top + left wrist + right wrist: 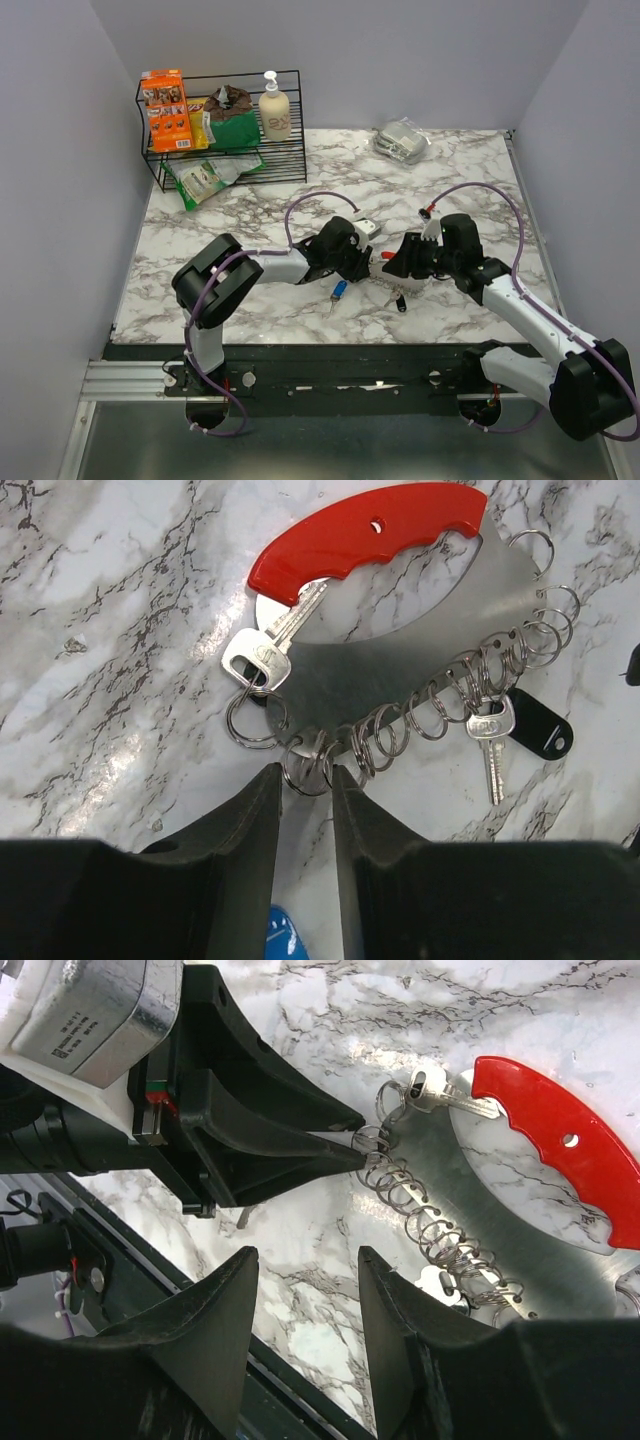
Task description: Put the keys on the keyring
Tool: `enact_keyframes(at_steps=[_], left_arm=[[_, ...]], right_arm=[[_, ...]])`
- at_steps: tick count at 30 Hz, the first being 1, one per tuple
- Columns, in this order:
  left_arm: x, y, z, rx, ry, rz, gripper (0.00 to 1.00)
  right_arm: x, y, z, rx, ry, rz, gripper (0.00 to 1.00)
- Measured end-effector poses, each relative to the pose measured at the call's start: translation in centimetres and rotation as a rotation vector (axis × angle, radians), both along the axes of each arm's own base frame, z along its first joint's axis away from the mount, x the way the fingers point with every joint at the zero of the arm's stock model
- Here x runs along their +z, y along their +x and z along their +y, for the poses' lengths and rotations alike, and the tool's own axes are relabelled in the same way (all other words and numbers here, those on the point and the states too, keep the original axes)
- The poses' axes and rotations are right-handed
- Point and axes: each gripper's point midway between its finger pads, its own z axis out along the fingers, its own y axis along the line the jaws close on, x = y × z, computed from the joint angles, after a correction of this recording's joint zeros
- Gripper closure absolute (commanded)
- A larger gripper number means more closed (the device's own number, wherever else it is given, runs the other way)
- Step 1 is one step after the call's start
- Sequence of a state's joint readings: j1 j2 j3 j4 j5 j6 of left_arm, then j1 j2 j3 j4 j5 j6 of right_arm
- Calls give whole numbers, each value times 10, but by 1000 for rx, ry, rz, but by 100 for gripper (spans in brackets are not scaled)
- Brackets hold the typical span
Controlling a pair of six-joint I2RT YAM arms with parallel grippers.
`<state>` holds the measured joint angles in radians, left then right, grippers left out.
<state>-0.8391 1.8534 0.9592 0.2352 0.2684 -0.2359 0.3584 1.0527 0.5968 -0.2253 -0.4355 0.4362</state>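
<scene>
The keyring (400,670) lies flat on the marble: a red grip (370,535) on a curved metal plate with several small rings along its edge. One silver key (258,660) hangs on a ring at the left end. Another silver key (492,745) sits next to a black tag (540,730). The blue key (285,935) lies loose beneath my left gripper (306,773), whose tips are drawn in against an end ring (305,777). My right gripper (307,1252) hovers open over bare marble beside the ring row (430,1225), holding nothing. From above, both grippers (368,262) (394,266) meet at the keyring.
A black wire rack (225,135) with snack packs and a soap bottle (274,108) stands at the back left. A silver foil packet (402,140) lies at the back right. The table's front edge (300,348) runs in front of the blue key (339,290).
</scene>
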Motion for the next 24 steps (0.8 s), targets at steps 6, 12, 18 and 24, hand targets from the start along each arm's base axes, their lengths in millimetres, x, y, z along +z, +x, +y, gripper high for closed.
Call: enact_keyframes(at_steps=[6, 12, 18, 24], left_arm=[[1, 4, -3, 2, -2, -8, 82], [4, 6, -5, 1, -9, -15, 100], [7, 6, -7, -2, -17, -21, 100], [20, 0, -3, -13, -37, -30, 100]], right_arm=[[-2, -1, 0, 0, -1, 4, 47], [-5, -3, -1, 2, -6, 10, 47], [-6, -3, -2, 8, -12, 3, 47], [-6, -3, -2, 19, -20, -10, 47]])
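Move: Just at the left hand's fingertips, barely 1 cm to the right and 1 cm below, is the end ring of the red-handled metal keyring plate. The loose-ring key lies about 3 cm ahead and 4 cm right of that hand, the red handle 3 ahead and 9 right; the black-tagged key sits 7 cm back and 7 right, the blue tag 3 back and 6 left. From the right hand, the end ring is roughly 4 cm ahead, 5 left and 9 below. Closing from about a third open to shut, the left fingers pinch the end ring at the plate's corner while the hand eases roughly half a centimetre forward and to the right. With the ring held in the tips, it then lifts some 2 cm, slipping back the little it had gone forward, its pointing all but unchanged. ##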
